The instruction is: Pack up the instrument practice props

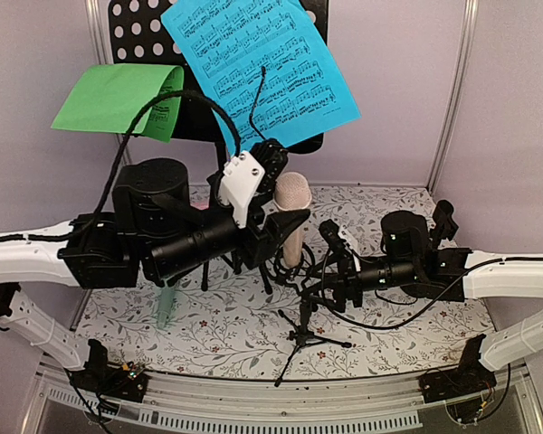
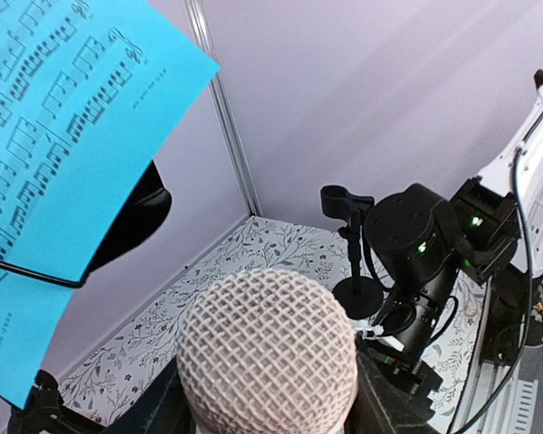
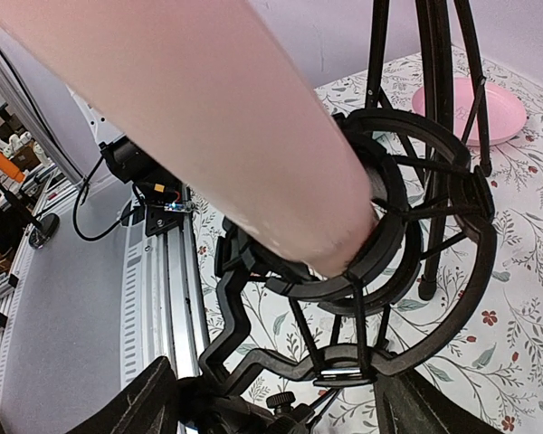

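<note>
My left gripper (image 1: 285,226) is shut on the peach toy microphone (image 1: 292,237), which stands upright; its mesh head (image 2: 267,348) fills the left wrist view between my fingers. The microphone's lower end (image 3: 208,127) sits in the ring mount (image 3: 389,240) of a small black tripod (image 1: 305,333). My right gripper (image 1: 330,276) is part open at that mount's base (image 3: 326,384). Behind stands the black perforated music desk (image 1: 134,36), with the blue sheet (image 1: 262,63) and the green sheet (image 1: 118,95) on it. A pale green microphone (image 1: 167,306) is mostly hidden under my left arm.
A second black stand with a clip (image 2: 348,203) and a round base stands at the back right, beside my right arm (image 2: 425,244). The pink plate (image 3: 471,113) lies behind the music desk's tripod legs (image 3: 434,136). Walls close the back and sides.
</note>
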Action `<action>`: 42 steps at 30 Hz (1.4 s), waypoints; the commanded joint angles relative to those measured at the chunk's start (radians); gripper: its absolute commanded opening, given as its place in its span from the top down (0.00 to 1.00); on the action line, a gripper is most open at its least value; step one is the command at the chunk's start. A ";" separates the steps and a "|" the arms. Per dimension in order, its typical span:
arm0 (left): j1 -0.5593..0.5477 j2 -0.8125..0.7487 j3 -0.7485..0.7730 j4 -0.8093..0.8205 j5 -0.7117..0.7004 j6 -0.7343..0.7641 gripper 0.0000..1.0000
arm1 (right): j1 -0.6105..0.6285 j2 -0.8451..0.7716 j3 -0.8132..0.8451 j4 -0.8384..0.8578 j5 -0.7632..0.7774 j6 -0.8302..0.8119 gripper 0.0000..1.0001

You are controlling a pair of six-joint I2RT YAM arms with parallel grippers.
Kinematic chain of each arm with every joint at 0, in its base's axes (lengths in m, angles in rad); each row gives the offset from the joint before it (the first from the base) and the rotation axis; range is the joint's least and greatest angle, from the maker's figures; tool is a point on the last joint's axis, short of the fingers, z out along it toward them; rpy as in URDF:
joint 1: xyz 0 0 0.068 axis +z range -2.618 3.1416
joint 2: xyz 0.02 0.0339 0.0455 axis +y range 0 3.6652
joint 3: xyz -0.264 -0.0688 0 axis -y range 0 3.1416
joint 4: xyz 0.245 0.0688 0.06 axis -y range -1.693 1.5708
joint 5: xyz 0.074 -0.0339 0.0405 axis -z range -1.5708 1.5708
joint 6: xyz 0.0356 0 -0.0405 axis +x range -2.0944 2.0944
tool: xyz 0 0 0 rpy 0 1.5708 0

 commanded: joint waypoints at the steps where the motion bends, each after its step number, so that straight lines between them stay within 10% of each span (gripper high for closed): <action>1: -0.031 -0.079 0.075 -0.079 0.003 -0.039 0.55 | 0.000 0.025 0.001 -0.060 0.072 -0.008 0.25; 14: -0.055 -0.244 0.099 -0.326 -0.215 -0.161 0.55 | 0.001 0.038 0.010 -0.069 0.084 -0.010 0.25; 30: -0.046 -0.283 -0.043 -0.892 -0.336 -0.723 0.51 | 0.000 -0.032 0.005 -0.083 0.066 -0.007 0.24; 42: 0.299 -0.250 -0.214 -0.795 -0.093 -0.622 0.51 | -0.001 -0.096 -0.013 -0.066 0.039 0.007 0.23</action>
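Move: The left hand holds the pink microphone, its lower end still at the ring of the shock mount, about 17 cm below this hand, 4 cm ahead and 1 cm to the right. The green microphone it heads for lies on the table some 15 cm ahead, 27 cm left and 38 cm down; the pink plate lies about 27 cm farther out than that. From the right hand, gripping the mount, the ring is roughly 5 cm left, 3 cm ahead and 3 cm up. Keeping its grip near the head of the pink microphone, the left hand first lifts about 8 cm to draw the lower end clear of the ring, then swings left and sinks steeply towards the green microphone, ending some 20 cm left of and 14 cm below its start, with a little forward reach at the end. As it goes, the wrist turns counter-clockwise and tips downward, while the right hand keeps hold of the mount, nearly still, easing just over a centimetre up and to the right late on. ##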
